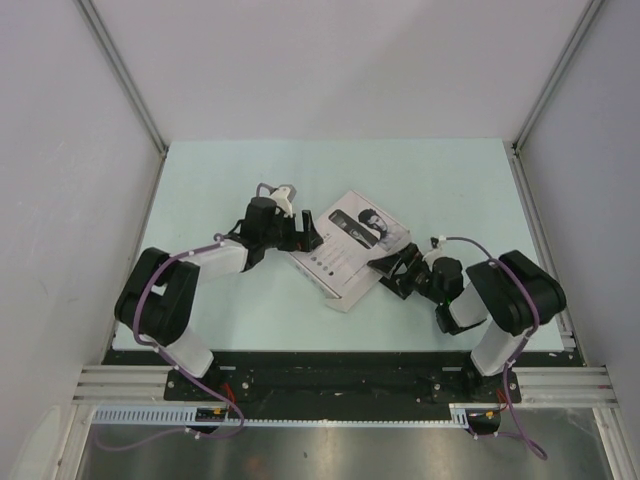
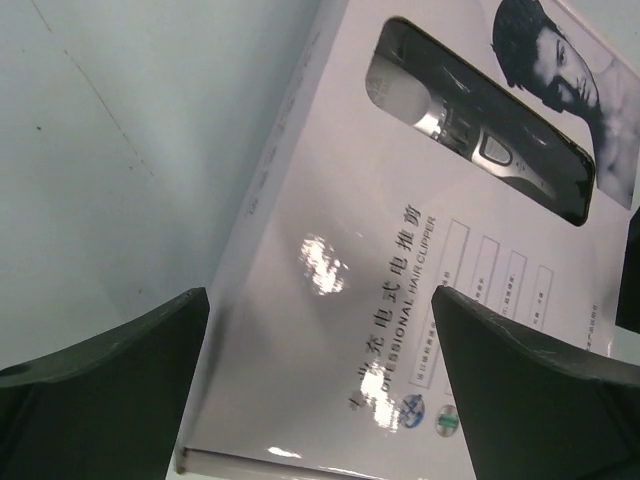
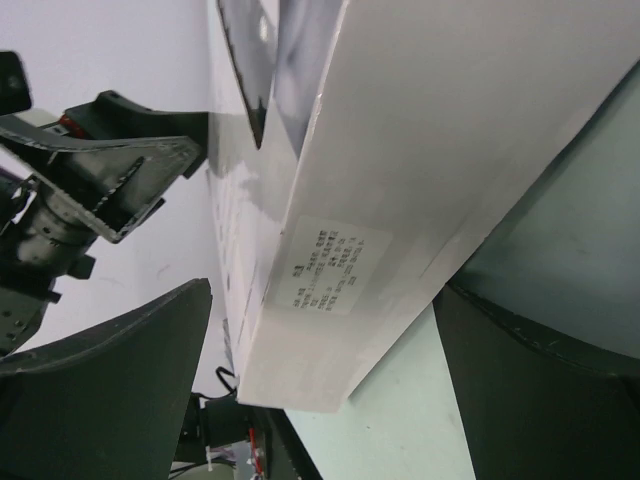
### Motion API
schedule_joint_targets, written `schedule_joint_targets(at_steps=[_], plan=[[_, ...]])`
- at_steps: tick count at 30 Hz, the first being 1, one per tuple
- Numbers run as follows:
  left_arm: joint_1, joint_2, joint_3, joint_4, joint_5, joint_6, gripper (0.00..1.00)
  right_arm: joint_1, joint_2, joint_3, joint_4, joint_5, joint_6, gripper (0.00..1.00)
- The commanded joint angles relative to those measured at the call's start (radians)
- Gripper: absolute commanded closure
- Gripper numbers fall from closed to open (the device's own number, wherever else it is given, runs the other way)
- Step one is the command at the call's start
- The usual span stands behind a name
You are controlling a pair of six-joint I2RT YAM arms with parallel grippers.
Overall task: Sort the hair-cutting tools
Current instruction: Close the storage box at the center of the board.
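Note:
A flat white box [image 1: 345, 255] lies closed at the table's middle, its lid printed with a clipper picture and a man's face. The hair-cutting tools themselves are hidden. My left gripper [image 1: 308, 232] stands open at the box's far-left edge. In the left wrist view the lid [image 2: 400, 250] fills the gap between the gripper's [image 2: 320, 300] spread fingers. My right gripper [image 1: 392, 268] is open at the box's right side. In the right wrist view the box's labelled side wall [image 3: 400, 150] sits between that gripper's [image 3: 328, 290] fingers, with no contact visible.
The pale green tabletop [image 1: 440, 190] is fenced by white walls and metal posts [image 1: 125, 70]. A black and silver rail [image 1: 340, 385] runs along the near edge. The left arm's gripper [image 3: 100, 170] shows across the box in the right wrist view.

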Motion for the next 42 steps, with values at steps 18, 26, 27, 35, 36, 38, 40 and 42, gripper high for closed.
schedule_joint_targets(at_steps=[18,26,27,35,36,38,40,42], plan=[[-0.004,-0.017,0.055,-0.067,0.03,0.085,0.02,0.129,-0.01,0.05,-0.194,0.318,0.069,0.03],[-0.004,-0.012,0.078,-0.099,0.043,0.063,0.05,0.131,-0.01,0.056,-0.194,0.313,0.063,0.13],[-0.004,-0.012,0.079,-0.1,0.042,0.062,0.05,0.131,-0.023,0.059,-0.246,0.322,0.058,0.14],[-0.004,-0.003,0.09,-0.133,0.002,0.058,0.05,0.14,-0.217,0.14,-0.624,0.38,-0.04,0.22],[-0.004,0.0,0.09,-0.133,0.005,0.058,0.04,0.142,-0.232,0.151,-0.65,0.387,-0.052,0.22],[-0.004,0.005,0.093,-0.133,0.008,0.055,0.04,0.142,-0.267,0.155,-0.682,0.396,-0.067,0.23],[-0.004,0.012,0.095,-0.134,0.014,0.055,0.04,0.14,-0.281,0.154,-0.681,0.396,-0.078,0.26],[-0.004,0.015,0.096,-0.134,0.02,0.052,0.04,0.142,-0.301,0.155,-0.663,0.396,-0.081,0.29]])
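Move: The closed clipper box lies turned on the table between the hands, its middle about 7 cm ahead of the right hand, 9 cm to its left and 2 cm lower. Its near-right wall with the white sticker is roughly 2 cm ahead and 2 cm left; its near corner is about 7 cm back and 10 cm left. From the left hand the box's middle is some 9 cm right, 2 cm back and 4 cm below; the box's left corner sits 3 cm back and 5 cm left. At the stickered wall of the box the right hand first shifts left about 1 cm, eases forward some 2 cm, then slips back to the right and about 1 cm back, turning clockwise some 10 degrees and finally rolling its left side down. Its fingers close by about a quarter, one tip coming onto the top edge. The left hand, open over the left edge, stays nearly in place. ##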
